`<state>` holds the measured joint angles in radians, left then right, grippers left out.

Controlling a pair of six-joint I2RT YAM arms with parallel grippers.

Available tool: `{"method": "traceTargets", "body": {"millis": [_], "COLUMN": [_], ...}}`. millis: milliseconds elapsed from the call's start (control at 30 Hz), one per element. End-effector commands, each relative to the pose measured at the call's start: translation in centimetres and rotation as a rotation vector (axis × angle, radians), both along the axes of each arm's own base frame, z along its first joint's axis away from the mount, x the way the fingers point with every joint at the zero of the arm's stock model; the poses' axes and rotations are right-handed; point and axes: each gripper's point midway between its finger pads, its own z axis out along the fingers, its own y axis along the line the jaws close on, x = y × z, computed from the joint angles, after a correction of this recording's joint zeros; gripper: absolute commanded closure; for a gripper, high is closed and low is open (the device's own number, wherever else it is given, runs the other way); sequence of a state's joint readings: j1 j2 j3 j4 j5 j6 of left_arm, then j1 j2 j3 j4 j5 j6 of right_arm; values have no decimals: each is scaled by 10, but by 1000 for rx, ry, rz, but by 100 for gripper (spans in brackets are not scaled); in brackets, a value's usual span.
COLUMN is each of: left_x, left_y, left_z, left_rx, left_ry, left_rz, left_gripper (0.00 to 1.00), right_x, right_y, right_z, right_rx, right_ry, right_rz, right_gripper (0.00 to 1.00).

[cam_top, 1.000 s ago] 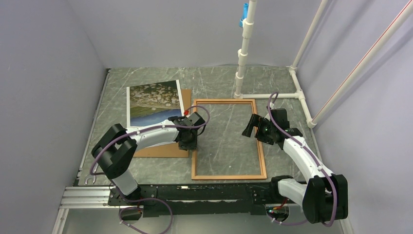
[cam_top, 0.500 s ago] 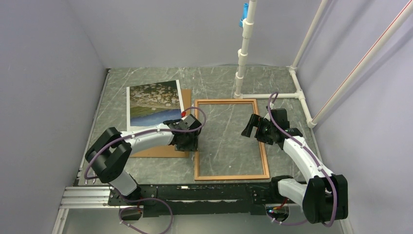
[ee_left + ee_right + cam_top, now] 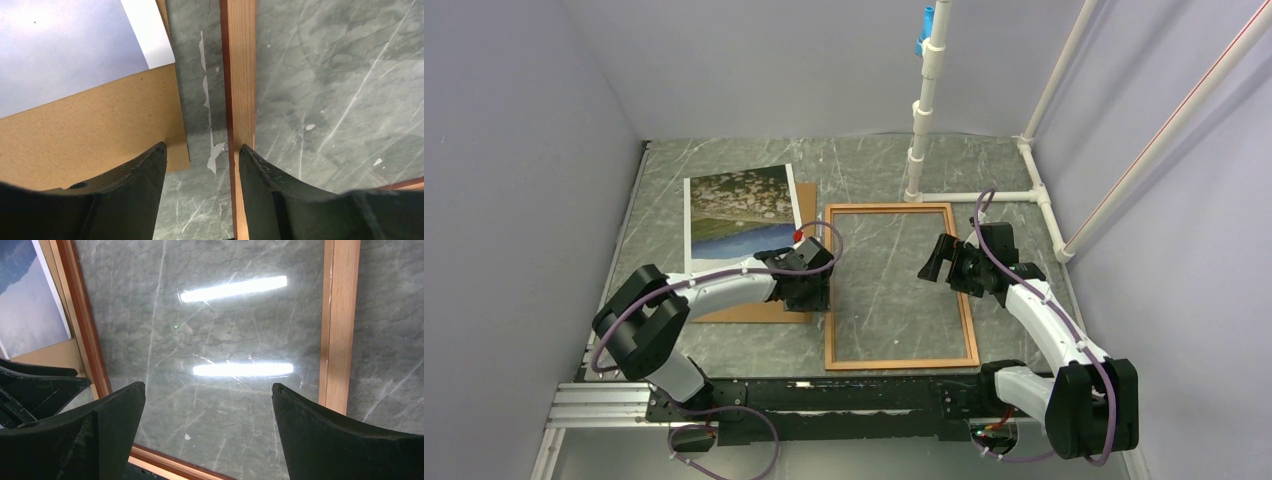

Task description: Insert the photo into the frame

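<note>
The frame (image 3: pixel 894 292) lies flat mid-table, orange-brown wood round a clear pane. The photo (image 3: pixel 738 207) lies face up at the left on a brown backing board (image 3: pixel 749 306). My left gripper (image 3: pixel 810 291) is low between board and frame. In the left wrist view the left gripper (image 3: pixel 202 156) is open, one finger over the board's corner (image 3: pixel 100 130), the other over the frame's left rail (image 3: pixel 242 75); nothing sits between them. My right gripper (image 3: pixel 938 262) hovers over the pane near the right rail. It stands wide open (image 3: pixel 207 390) above the glass, empty.
A white pipe stand (image 3: pixel 918 140) rises behind the frame, and white pipes (image 3: pixel 1038 190) run along the table's right side. Grey walls close in left and back. The arms' base rail (image 3: pixel 824 395) lines the near edge.
The left gripper's jaws have widened and the gripper has turned slightly in place. The frame has shifted a little to the right. The right arm has barely moved.
</note>
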<state>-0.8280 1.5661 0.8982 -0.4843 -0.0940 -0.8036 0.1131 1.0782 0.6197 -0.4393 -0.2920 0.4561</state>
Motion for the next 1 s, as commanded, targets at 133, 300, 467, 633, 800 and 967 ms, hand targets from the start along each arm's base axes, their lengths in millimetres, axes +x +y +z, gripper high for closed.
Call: {"method": "traceTargets", "body": {"millis": [133,300,467,633,800,967], "left_x": [0,7,17,23,21,24], "left_y": [9,13,36,79,137,179], "left_z": [20,36,46,52,54,61], "left_rx": [-60,-191,-325,-360,-231,-45], "left_ry": [-76,-125,-181,-257,-334,-361], "left_rz": [13,27,100,222,364,444], "left_gripper": [29,22,18,15,15,18], "right_x": [4,8,13,25,32,42], "right_y": [19,45,99,166,228,271], "right_z": [18,29,39,47,30,22], "right_rx": [57,83,76,92,56,96], "right_ry": [-65,-82,-86,-72,10,36], "right_rz": [51,108,228,367,490,551], "right_gripper": [0,0,0,6,18,27]}}
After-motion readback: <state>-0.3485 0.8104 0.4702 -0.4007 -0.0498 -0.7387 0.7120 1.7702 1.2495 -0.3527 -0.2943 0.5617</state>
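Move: The photo's middle lies about 20 cm ahead of the left hand and 17 cm to its left, at about fingertip height; the backing board under it is centred 16 cm ahead and 14 cm left, and the frame 8 cm ahead and 19 cm right. From the right hand, all some 6 cm lower, the photo is 16 cm ahead and 43 cm left, the board 12 ahead and 40 left, the frame 4 ahead and 7 left. Swing the right gripper about 24 cm left across the frame to the photo's near right corner, turning some 30 degrees counter-clockwise and starting to narrow the open fingers. Take the left gripper off the frame's left rail, moving left and up over the board to the photo's near edge, opening wider, turning counter-clockwise and tipping the fingers outward. ##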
